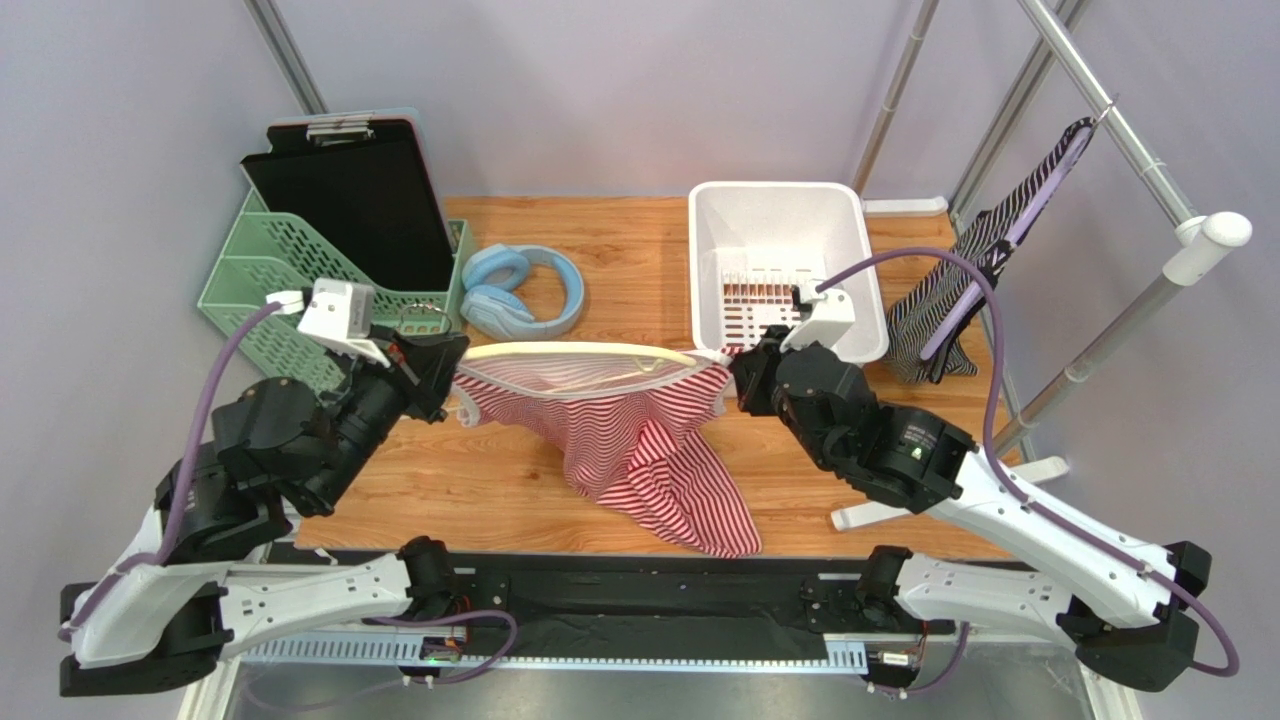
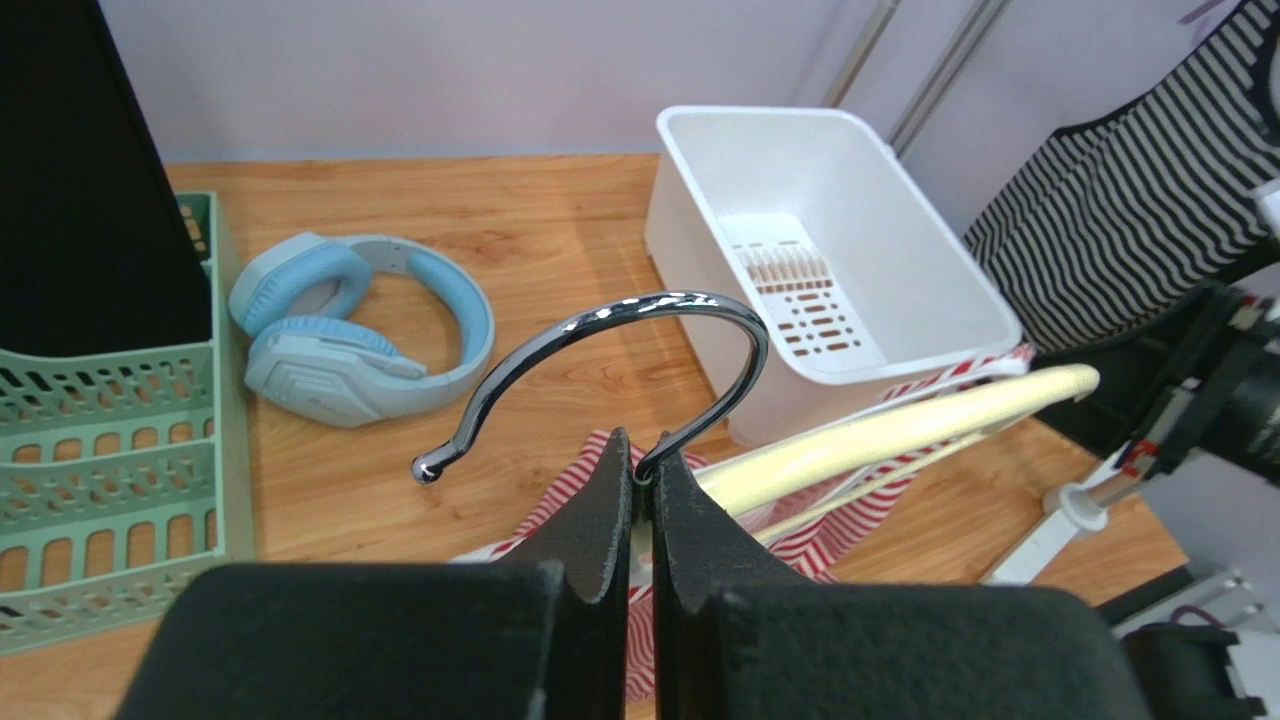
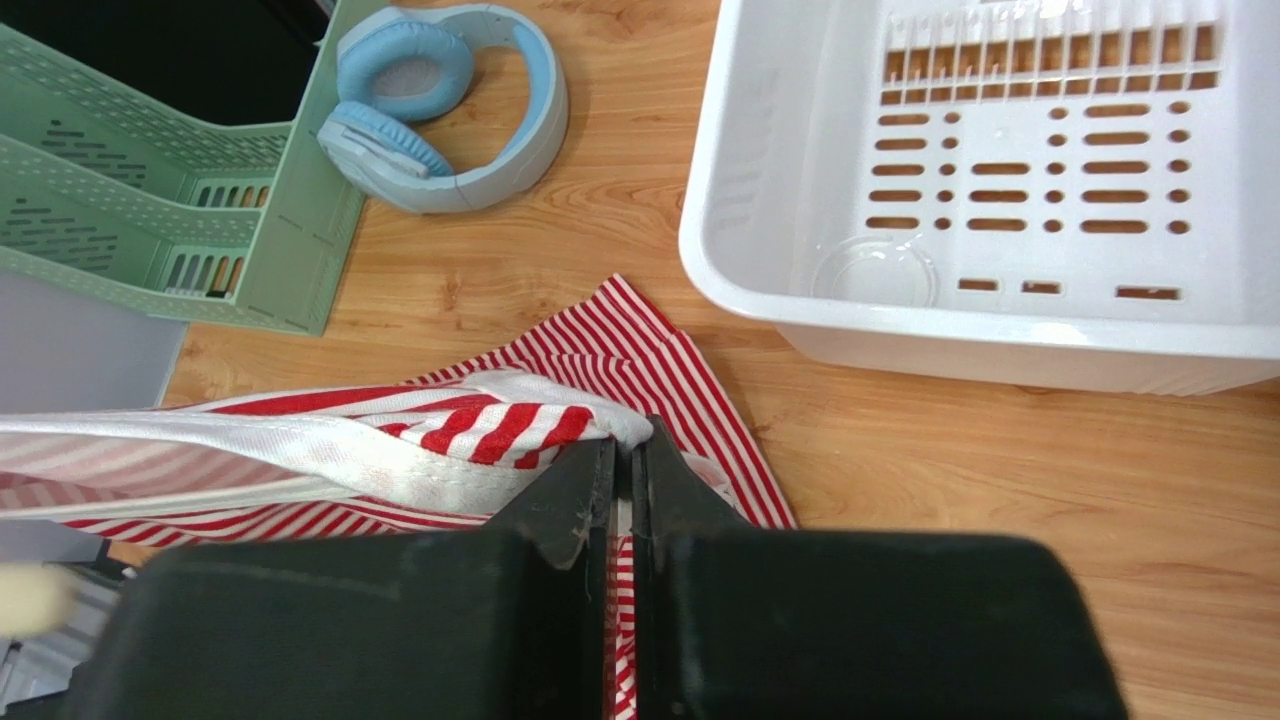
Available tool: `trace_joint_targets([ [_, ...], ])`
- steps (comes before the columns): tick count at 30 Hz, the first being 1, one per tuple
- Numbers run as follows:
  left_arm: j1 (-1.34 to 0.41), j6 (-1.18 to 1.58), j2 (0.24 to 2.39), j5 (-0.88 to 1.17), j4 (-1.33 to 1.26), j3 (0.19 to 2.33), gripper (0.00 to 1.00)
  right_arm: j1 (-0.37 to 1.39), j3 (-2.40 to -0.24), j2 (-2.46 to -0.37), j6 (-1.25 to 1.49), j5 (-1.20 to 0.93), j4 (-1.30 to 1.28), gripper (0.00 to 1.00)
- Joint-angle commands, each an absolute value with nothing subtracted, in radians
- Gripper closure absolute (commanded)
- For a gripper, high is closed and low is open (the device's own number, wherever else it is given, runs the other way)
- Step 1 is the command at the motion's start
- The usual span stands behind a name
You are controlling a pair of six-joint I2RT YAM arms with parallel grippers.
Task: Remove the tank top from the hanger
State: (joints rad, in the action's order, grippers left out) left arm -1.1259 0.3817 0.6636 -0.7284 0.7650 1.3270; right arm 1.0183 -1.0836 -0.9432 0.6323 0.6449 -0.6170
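The red-and-white striped tank top (image 1: 646, 443) hangs from a cream hanger (image 1: 579, 354) held level above the table, its hem trailing on the wood. My left gripper (image 1: 428, 368) is shut on the hanger at the base of its chrome hook (image 2: 631, 338); the cream bar (image 2: 902, 428) runs off to the right. My right gripper (image 1: 747, 375) is shut on the tank top's white-edged strap (image 3: 451, 435) at the hanger's right end, the fabric (image 3: 661, 375) stretched left from the jaws.
A white perforated bin (image 1: 778, 255) stands just behind my right gripper. Blue headphones (image 1: 519, 290) lie mid-back. A green file tray (image 1: 286, 278) with a black clipboard (image 1: 361, 195) stands back left. A black-and-white striped garment (image 1: 977, 263) hangs on the rack (image 1: 1157, 285) at right.
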Motion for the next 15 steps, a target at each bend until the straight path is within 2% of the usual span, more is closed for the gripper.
trace_joint_targets([
  [1, -1.124, 0.360, 0.623, -0.721, 0.629, 1.324, 1.00, 1.009, -1.005, -0.922, 0.681, 0.591, -0.534, 1.00],
  [8, -1.124, 0.360, 0.661, -0.632, 0.496, 1.333, 1.00, 1.011, -0.899, -1.027, 0.667, 0.300, -0.223, 1.00],
  [15, -1.124, 0.448, 0.729, -0.500, 0.344, 1.324, 1.00, 1.011, -0.928, -1.201, 0.664, 0.261, -0.062, 1.00],
])
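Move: The right hand pinches a strap of the tank top just off the hanger's free tip, which is about 4 cm to the hand's left, 4 cm back and 8 cm above. The white basket stands some 24 cm ahead, 9 cm right and 23 cm below. For the left hand, gripping the hanger by its hook, that strap is roughly 29 cm right, 5 cm ahead and 12 cm lower; the headphones lie about 29 cm straight ahead and 38 cm below. Still pinching the strap, the right hand draws it down and then sweeps it left beneath the hanger, about 10 cm left and 7 cm lower, its fingers swinging some 15 degrees counter-clockwise. The left hand keeps its grip on the hanger by the hook, lifting it about 4 cm and then carrying it some 4 cm right above the other hand, with a roll of about 10 degrees, left side down. ##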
